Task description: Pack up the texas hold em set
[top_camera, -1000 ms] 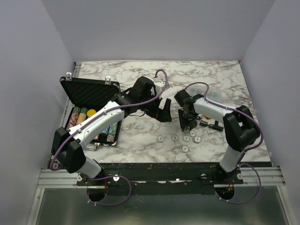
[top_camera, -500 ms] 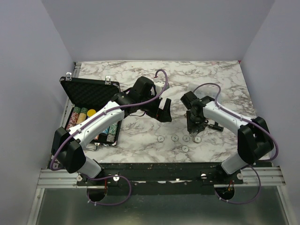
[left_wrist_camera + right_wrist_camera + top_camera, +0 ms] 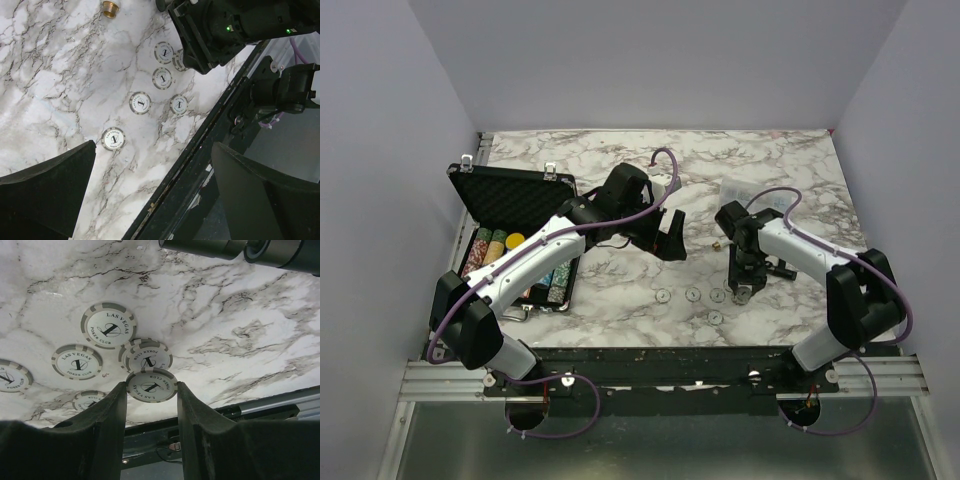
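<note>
The black case (image 3: 512, 197) lies open at the left with rows of coloured chips (image 3: 498, 252) inside. Several white round chips (image 3: 692, 294) are scattered near the table's front edge. My right gripper (image 3: 742, 290) is low over them. In the right wrist view it (image 3: 151, 386) is shut on one white chip (image 3: 151, 384), gripped by its rim just in front of two overlapping chips (image 3: 147, 357). My left gripper (image 3: 670, 236) hovers mid-table, open and holding nothing (image 3: 152, 147), with a chip (image 3: 113, 138) by its left finger. The red card box is out of view.
A clear plastic box (image 3: 740, 190) stands behind the right arm. A small brass fitting (image 3: 718, 243) and black tools (image 3: 782, 268) lie near it. The table's black front edge (image 3: 200, 145) runs close to the chips.
My right gripper has moved forward and right, from low at the chips to slightly higher, over the rightmost ones. Its elbow has swung outward. The left arm has not moved.
</note>
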Robot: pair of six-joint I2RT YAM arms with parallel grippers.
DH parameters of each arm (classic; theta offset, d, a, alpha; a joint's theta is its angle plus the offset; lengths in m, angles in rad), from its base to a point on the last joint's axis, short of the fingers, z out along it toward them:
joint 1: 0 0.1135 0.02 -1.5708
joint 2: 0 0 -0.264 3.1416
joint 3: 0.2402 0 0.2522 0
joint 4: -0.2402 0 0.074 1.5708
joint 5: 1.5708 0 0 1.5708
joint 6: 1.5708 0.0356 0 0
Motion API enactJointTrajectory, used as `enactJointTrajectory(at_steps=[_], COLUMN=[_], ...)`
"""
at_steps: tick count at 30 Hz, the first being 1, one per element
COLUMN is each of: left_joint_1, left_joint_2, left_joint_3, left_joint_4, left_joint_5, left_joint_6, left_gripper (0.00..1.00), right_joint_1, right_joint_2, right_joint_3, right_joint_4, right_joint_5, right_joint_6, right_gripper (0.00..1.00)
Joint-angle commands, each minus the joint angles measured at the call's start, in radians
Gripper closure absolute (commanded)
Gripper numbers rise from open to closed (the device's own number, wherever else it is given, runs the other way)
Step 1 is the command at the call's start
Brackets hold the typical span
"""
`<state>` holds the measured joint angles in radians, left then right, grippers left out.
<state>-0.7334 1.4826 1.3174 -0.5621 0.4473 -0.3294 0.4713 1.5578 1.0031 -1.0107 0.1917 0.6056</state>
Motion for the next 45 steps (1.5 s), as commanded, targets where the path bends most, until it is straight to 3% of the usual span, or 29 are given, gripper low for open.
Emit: enactJointTrajectory(at_steps=[1, 18, 29, 45], left_joint_1=[-0.003, -0.003, -0.003, -0.003], left_joint_2=[-0.013, -0.005, -0.006, -0.016], left_joint_3=[-0.013, -0.013, -0.012, -0.012], left_joint_4=[0.021, 0.021, 0.022, 0.016], left_joint_5=[0.016, 0.018, 0.021, 0.004], left_joint_6=[0.006, 0.006, 0.004, 0.013], left_gripper=[0.01, 0.01, 0.02, 0.02], right_joint_1=[-0.003, -0.003, -0.003, -0.025], right_joint_2=[0.038, 0.064, 0.076, 0.202], right_joint_3=[-0.008, -0.031, 0.016, 0.124], right_joint_4=[0.032, 0.049, 0.054, 0.136], right_joint_5=[-0.018, -0.038, -0.026, -0.072], right_joint_6=[0.009, -0.009, -0.014, -0.085], right_gripper=[0.76, 0.69, 0.43, 0.36])
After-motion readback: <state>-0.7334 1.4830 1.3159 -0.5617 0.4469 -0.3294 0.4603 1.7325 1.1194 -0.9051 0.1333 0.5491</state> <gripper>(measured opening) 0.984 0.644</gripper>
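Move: The right hand holds a poker chip; the small pile for it lies straight below, roughly 2 cm down. On the table, a single chip sits about 4 cm ahead and 3 cm left of the hand, and another 1 cm ahead and 6 cm left. The black cylinder is some 8 cm ahead and 10 cm right. From the waiting left hand, the pile is about 18 cm right, 3 cm back and 19 cm below. Still pinching the chip by its edges, the right hand lowers it about 2 cm onto the pile, pauses, and opens the fingers partway to let go. It then rises barely a centimetre and goes forward and left about 5 cm, sinking back to release height over the nearest single chip, fingers straddling it without gripping. ##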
